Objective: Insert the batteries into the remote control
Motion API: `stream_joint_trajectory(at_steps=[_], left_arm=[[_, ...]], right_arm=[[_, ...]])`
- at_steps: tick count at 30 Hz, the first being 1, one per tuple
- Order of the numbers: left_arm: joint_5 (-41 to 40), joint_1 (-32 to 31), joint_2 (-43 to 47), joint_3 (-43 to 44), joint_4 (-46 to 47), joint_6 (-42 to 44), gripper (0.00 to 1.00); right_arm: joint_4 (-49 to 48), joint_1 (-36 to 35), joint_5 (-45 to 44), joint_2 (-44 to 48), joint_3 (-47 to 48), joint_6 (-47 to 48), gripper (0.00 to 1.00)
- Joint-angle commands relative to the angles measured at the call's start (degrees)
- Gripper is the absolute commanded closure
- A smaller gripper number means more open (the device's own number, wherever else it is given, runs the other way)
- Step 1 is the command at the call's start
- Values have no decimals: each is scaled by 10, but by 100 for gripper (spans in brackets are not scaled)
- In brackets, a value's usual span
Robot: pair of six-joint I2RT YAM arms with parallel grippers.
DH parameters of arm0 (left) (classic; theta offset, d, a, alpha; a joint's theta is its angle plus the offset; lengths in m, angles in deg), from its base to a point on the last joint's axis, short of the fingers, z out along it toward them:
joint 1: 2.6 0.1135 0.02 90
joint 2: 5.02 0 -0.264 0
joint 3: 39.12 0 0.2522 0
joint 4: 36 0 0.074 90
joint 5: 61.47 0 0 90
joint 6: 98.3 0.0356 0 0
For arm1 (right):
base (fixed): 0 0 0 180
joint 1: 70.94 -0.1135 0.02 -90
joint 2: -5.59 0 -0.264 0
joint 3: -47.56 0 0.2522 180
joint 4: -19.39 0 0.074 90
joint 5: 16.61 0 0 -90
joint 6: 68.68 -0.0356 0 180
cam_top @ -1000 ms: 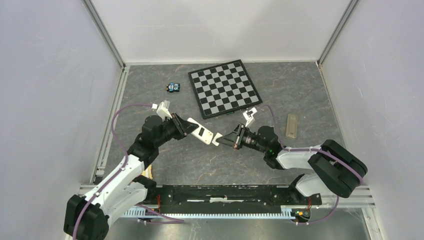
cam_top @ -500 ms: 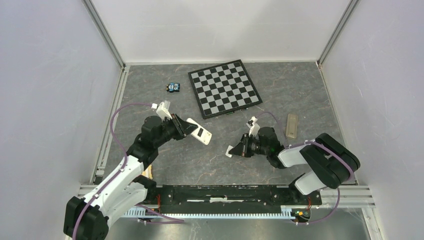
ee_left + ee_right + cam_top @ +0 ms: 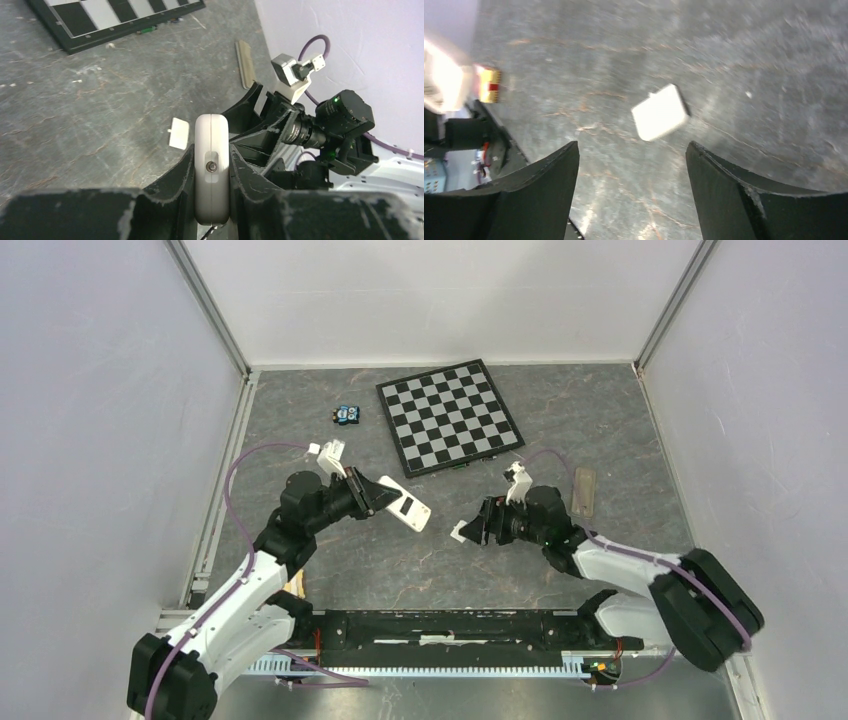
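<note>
My left gripper (image 3: 383, 496) (image 3: 212, 152) is shut on the remote control (image 3: 407, 507) (image 3: 212, 165) and holds it above the table. The remote is a white slab. In the top view its upper face shows a dark rectangular slot; no buttons show. My right gripper (image 3: 474, 527) (image 3: 631, 143) hangs open just right of it, with nothing between its fingers. A small white cover piece (image 3: 458, 532) (image 3: 179, 133) (image 3: 660, 112) lies on the table beyond the right fingertips. The batteries (image 3: 347, 414) lie side by side at the back left, far from both grippers.
A checkerboard (image 3: 450, 416) (image 3: 100, 20) lies at the back centre. A flat tan slab (image 3: 583, 490) (image 3: 245, 62) rests on the table right of the right wrist. White walls close in the table on three sides.
The right gripper was shut on the white piece at the remote's end. It pulled the piece off to the right and has opened, leaving it on the table. The left arm has hardly moved.
</note>
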Motion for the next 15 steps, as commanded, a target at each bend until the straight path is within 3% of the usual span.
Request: stream_joint_trajectory(at_steps=[1, 6, 11, 15], left_arm=[[88, 0, 10, 18, 92, 18, 98], [149, 0, 9, 13, 171, -11, 98], [203, 0, 6, 6, 277, -71, 98], [227, 1, 8, 0, 346, -113, 98]], right_arm=[[-133, -4, 85, 87, -13, 16, 16], [-282, -37, 159, 128, 6, -34, 13], [-293, -71, 140, 115, 36, -67, 13], [-336, -79, 116, 108, 31, -98, 19]])
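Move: The remote control is in the left fingers, its middle about 3 cm right and 2 cm back of the left hand point and 1 cm below. From the empty, open right hand, it lies roughly 15 cm left, level fore-and-aft and 13 cm up. The battery cover lies on the table 2 cm ahead of the right hand, 3 cm left and 4 cm below; the checkerboard's middle is some 27 cm ahead and 5 cm left, down at table height. The remote control, still gripped by the left hand, is lifted about 8 cm while drawn a little back and right, its fingers tipping up and swinging clockwise. The right hand leaves the battery cover, climbing some 17 cm with a shorter shift left and a slight pull back towards the remote's free end; it rolls left side up, tips up and turns counter-clockwise, fingers staying wide open. ##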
